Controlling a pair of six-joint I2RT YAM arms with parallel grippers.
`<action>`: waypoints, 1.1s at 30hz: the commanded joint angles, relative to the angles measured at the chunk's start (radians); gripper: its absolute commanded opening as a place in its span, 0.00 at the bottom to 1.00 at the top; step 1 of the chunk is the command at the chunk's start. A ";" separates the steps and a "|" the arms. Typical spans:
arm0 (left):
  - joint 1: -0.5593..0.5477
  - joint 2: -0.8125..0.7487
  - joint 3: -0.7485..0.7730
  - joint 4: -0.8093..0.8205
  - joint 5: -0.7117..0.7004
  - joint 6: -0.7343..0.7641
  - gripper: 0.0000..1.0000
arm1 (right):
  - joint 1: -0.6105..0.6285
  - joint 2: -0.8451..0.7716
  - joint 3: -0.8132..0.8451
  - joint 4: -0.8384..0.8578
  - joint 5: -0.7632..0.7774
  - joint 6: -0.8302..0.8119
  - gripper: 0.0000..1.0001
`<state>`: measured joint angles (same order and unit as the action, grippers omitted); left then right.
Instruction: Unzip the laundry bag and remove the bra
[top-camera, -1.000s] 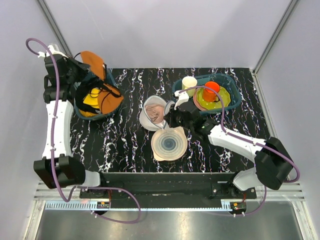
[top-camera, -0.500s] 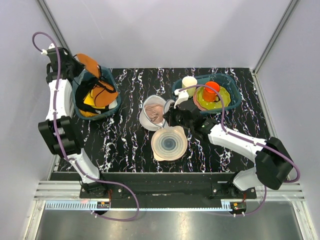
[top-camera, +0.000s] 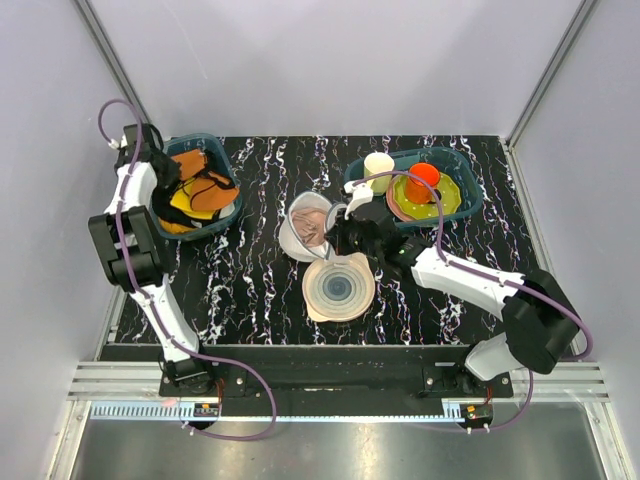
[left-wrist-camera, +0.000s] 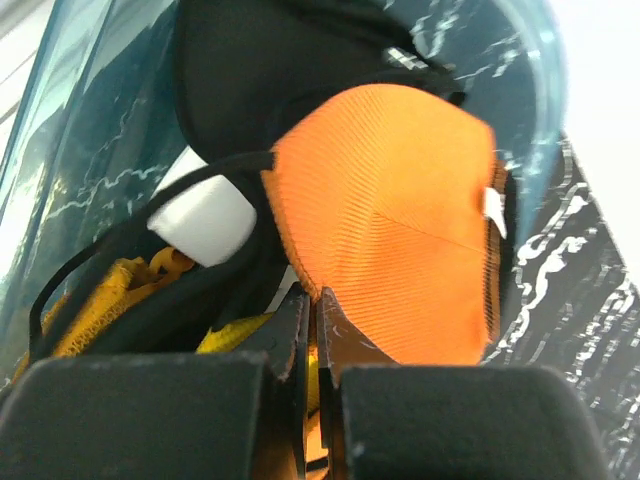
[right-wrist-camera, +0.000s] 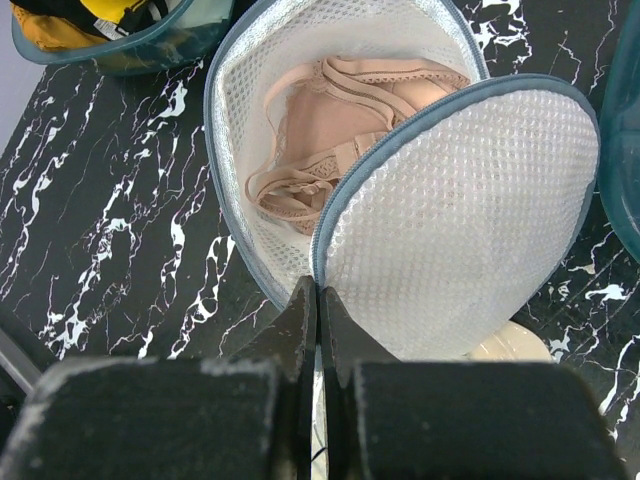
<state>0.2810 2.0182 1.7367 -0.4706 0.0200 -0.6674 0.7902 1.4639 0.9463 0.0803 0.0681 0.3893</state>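
Note:
The white mesh laundry bag (top-camera: 298, 232) lies unzipped in the middle of the table. Its lid (right-wrist-camera: 460, 220) stands raised. The pale pink-beige bra (right-wrist-camera: 330, 130) lies inside the open lower half, also seen from above as the bra (top-camera: 312, 228). My right gripper (right-wrist-camera: 318, 290) is shut on the bag's blue-grey zip rim where lid and base meet; from above the right gripper (top-camera: 338, 236) sits just right of the bag. My left gripper (left-wrist-camera: 312, 300) is shut on the edge of an orange garment (left-wrist-camera: 390, 220) over the left basket, far from the bag.
A teal basket (top-camera: 222, 152) at the back left holds the orange garment (top-camera: 208, 190) and a yellow garment (top-camera: 182, 200). A second teal basket (top-camera: 468, 178) at the back right holds a cream cup (top-camera: 378, 165), an orange cup (top-camera: 422, 180) and plates. A ringed plate (top-camera: 338, 288) lies just near of the bag.
My left arm has come down over the basket, lowering the orange garment into it. The right arm and the bag have stayed put.

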 joint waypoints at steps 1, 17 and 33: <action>0.007 0.057 -0.019 0.009 -0.051 -0.026 0.00 | 0.004 0.007 0.046 0.019 -0.014 -0.007 0.00; -0.037 -0.147 0.053 -0.058 -0.048 0.081 0.52 | 0.004 -0.039 0.039 0.015 -0.008 -0.001 0.00; -0.328 -0.499 -0.151 -0.137 0.141 0.149 0.81 | 0.004 -0.142 -0.012 0.018 0.041 -0.007 0.00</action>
<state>0.0677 1.6039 1.6936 -0.6029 -0.0120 -0.5247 0.7902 1.3575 0.9455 0.0746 0.0708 0.3893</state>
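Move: The left hand, still pinching the orange bra, has the middle of the left bin about 5 cm to its right, level ahead and 8 cm below; a yellow piece of clothing in the bin is 6 cm right, 3 cm back. The open laundry bag stands roughly 35 cm right and 11 cm back. From the right hand, pinching the bag's rim, the beige bra inside lies some 7 cm ahead, 5 cm left and 11 cm down; the striped plate is 7 cm back, 16 cm lower. The left fingers let go of the orange bra, spreading wide after sinking about 6 cm deeper into the bin; the hand then climbs out some 22 cm and swings right and a little back towards the laundry bag, tipping up slightly and turning clockwise. The right hand keeps its pinch on the bag's rim, holds still, then raises it about 4 cm near the end. ##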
